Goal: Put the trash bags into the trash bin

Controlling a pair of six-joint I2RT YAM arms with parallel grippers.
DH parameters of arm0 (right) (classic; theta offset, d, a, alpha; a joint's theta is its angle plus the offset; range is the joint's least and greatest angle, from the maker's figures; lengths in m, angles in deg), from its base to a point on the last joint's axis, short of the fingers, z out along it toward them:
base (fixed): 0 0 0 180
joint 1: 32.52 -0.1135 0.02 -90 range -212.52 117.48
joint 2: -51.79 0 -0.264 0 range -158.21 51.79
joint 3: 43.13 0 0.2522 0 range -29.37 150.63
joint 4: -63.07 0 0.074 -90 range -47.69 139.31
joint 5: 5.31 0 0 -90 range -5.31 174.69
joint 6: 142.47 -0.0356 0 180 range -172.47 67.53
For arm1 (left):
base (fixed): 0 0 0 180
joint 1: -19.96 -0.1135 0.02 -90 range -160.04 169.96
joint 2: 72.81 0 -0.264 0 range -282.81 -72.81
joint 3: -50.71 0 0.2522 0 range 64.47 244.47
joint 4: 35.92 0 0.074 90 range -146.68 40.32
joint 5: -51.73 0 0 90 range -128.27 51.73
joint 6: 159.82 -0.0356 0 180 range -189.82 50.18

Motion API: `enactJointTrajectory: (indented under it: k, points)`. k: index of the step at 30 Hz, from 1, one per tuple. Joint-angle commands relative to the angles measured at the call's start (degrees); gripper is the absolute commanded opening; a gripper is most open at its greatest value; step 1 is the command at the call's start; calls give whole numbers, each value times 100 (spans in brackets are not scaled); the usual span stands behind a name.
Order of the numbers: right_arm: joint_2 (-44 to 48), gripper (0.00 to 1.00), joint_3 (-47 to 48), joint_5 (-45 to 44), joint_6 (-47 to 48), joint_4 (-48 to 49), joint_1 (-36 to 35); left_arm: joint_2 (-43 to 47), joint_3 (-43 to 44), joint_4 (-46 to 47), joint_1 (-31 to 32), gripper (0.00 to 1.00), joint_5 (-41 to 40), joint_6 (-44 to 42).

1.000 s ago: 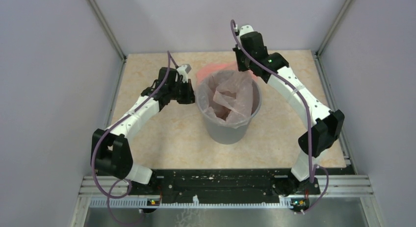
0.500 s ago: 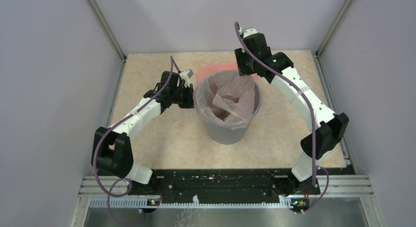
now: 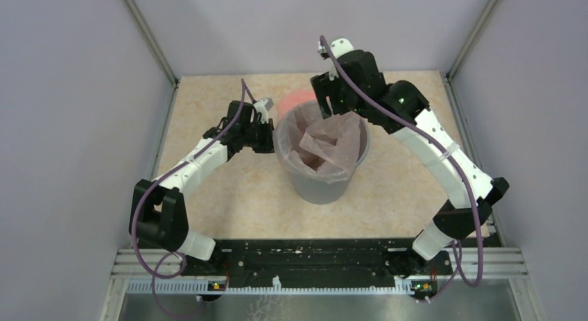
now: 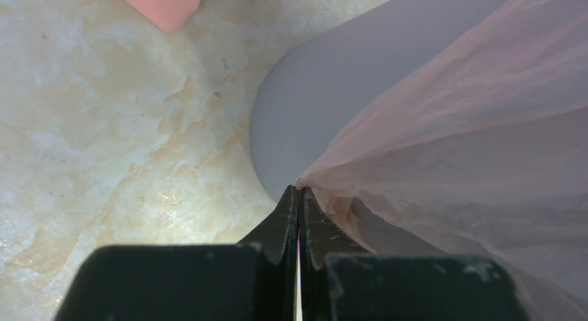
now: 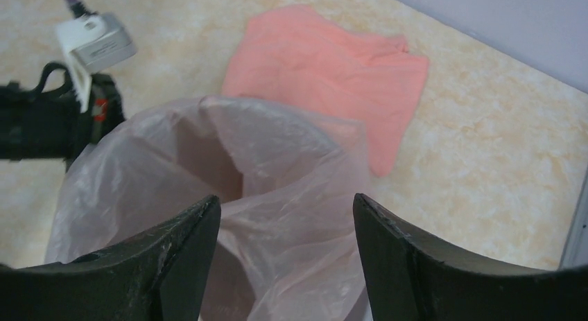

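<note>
The grey trash bin (image 3: pixel 320 186) stands mid-table. The see-through pink trash bag (image 3: pixel 326 137) sits inside it, its film draped over the rim. My left gripper (image 3: pixel 269 136) is at the bin's left rim, shut on the bag's edge. In the left wrist view the closed gripper (image 4: pixel 299 191) pinches the film (image 4: pixel 471 127) against the bin's grey wall (image 4: pixel 312 92). My right gripper (image 3: pixel 324 111) hovers over the far rim. In the right wrist view this gripper (image 5: pixel 286 200) is open above the bag (image 5: pixel 277 161), with nothing between the jaws.
An opaque salmon-pink folded sheet (image 5: pixel 333 71) lies flat on the table behind the bin (image 3: pixel 295 99). Grey walls enclose the table on the left, right and back. A black rail with the arm bases (image 3: pixel 312 255) runs along the near edge.
My right gripper has opened and let go of the bag's far edge. It has risen over the far rim. The left gripper keeps its grip at the left rim.
</note>
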Motion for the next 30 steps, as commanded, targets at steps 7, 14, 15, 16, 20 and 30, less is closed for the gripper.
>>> enactJointTrajectory:
  k: [7,14,15,16,20,30]
  points:
    - [461,64,-490,27,-258,-358,-1102,44,-21,277,16,0,121,-41]
    - [525,60,-928,88,-470,-160,-1391,57,-23,281,16,0,121,-41]
    - [515,59,-995,136,-488,-114,-1411,59,-29,280,16,0,119,-41]
    - [505,58,-1036,191,-499,-80,-1438,60,-32,280,13,0,125,-41]
    - [392,56,-1128,232,-513,-8,-1453,73,-32,280,17,0,134,-41]
    - [257,29,-1161,314,-523,118,-1456,127,-34,315,23,0,186,-41]
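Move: Below and behind the open right hand stands the bag's loose inner flap, about 7 cm back, 6 cm to the left and 8 cm down. The trash bin's middle is some 7 cm back, 1 cm right and 23 cm below this hand; the salmon cloth lies about 16 cm ahead, straight in line and 37 cm down. From the left hand, which holds the bag's edge outside the bin, that flap is roughly 8 cm right, 3 cm back and 14 cm up. Swinging back over the bin mouth, the right hand goes about 9 cm back, 6 cm left and 6 cm down towards the bag's loose flap, turning some 15 degrees counter-clockwise with the fingers tipping lower. Travel slows as it gets there, and the fingers close about halfway around the flap, without a visible pinch. The left hand stays put, keeping its grip on the bag's edge. ##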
